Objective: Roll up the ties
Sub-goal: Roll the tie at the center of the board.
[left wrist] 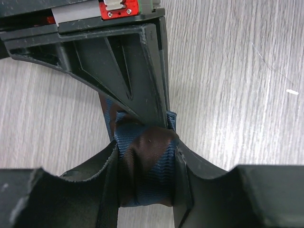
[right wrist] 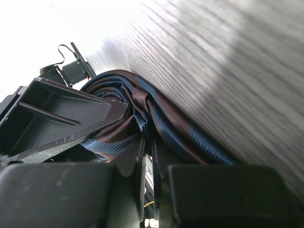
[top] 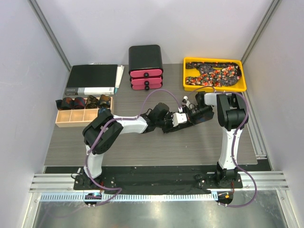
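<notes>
A rolled tie (left wrist: 142, 183), striped blue and brown, sits as a tight coil just above the wooden tabletop. My left gripper (left wrist: 145, 156) presses it from both sides, shut on the coil. One black finger (left wrist: 137, 71) of the right gripper reaches in from above. In the right wrist view the same tie (right wrist: 164, 121) wraps around the tips of my right gripper (right wrist: 151, 142), whose jaws are almost together with an inner fold pinched between them. The left gripper's finger (right wrist: 61, 118) lies against the coil. From above, both grippers (top: 183, 117) meet mid-table and hide the tie.
A yellow tray (top: 185, 78) at the back right holds speckled ties (top: 213, 73). A wooden box (top: 83, 117) on the left holds several rolled ties (top: 85, 102). A black and pink drawer unit (top: 146, 66) and a black folder (top: 92, 78) stand at the back.
</notes>
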Action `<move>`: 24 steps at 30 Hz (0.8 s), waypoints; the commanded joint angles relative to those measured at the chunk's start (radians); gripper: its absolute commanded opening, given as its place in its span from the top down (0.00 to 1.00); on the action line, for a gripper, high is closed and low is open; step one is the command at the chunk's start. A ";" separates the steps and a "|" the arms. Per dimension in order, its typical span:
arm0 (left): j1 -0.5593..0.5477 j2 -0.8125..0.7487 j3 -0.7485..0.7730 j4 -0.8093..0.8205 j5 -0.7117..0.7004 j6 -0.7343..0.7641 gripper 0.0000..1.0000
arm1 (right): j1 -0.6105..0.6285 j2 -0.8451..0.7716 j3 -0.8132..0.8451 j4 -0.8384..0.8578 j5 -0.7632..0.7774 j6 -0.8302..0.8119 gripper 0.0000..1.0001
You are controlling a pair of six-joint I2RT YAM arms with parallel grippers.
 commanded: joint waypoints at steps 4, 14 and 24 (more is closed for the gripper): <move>-0.003 -0.017 -0.057 -0.196 -0.069 -0.079 1.00 | 0.004 -0.074 0.008 -0.103 0.072 -0.087 0.69; 0.005 0.006 -0.072 -0.210 -0.060 -0.065 1.00 | -0.021 -0.039 0.196 -0.133 0.068 -0.104 0.64; 0.048 -0.008 -0.092 -0.187 -0.043 -0.134 1.00 | -0.021 0.020 0.156 -0.067 0.232 -0.100 0.70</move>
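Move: My left hand already holds the rolled part of the tie between its fingers. My right fingers pinch the tie just beside it; from them the roll lies some 4 cm to the left and 2 cm back, and the tie's loose end about 11 cm to the right and 4 cm ahead. Farther out from my right hand are the yellow tray, roughly 24 cm ahead and 14 cm right, and the drawer box, about 23 cm ahead and 19 cm left. I open my right fingers partway and let go of the tie beside the roll, lift about 3 cm while swinging some 5 cm forward across the strip, tilting the wrist about 10 degrees, then start back down, edging left. My left hand keeps its pinch on the roll and eases about 1.5 cm left. ##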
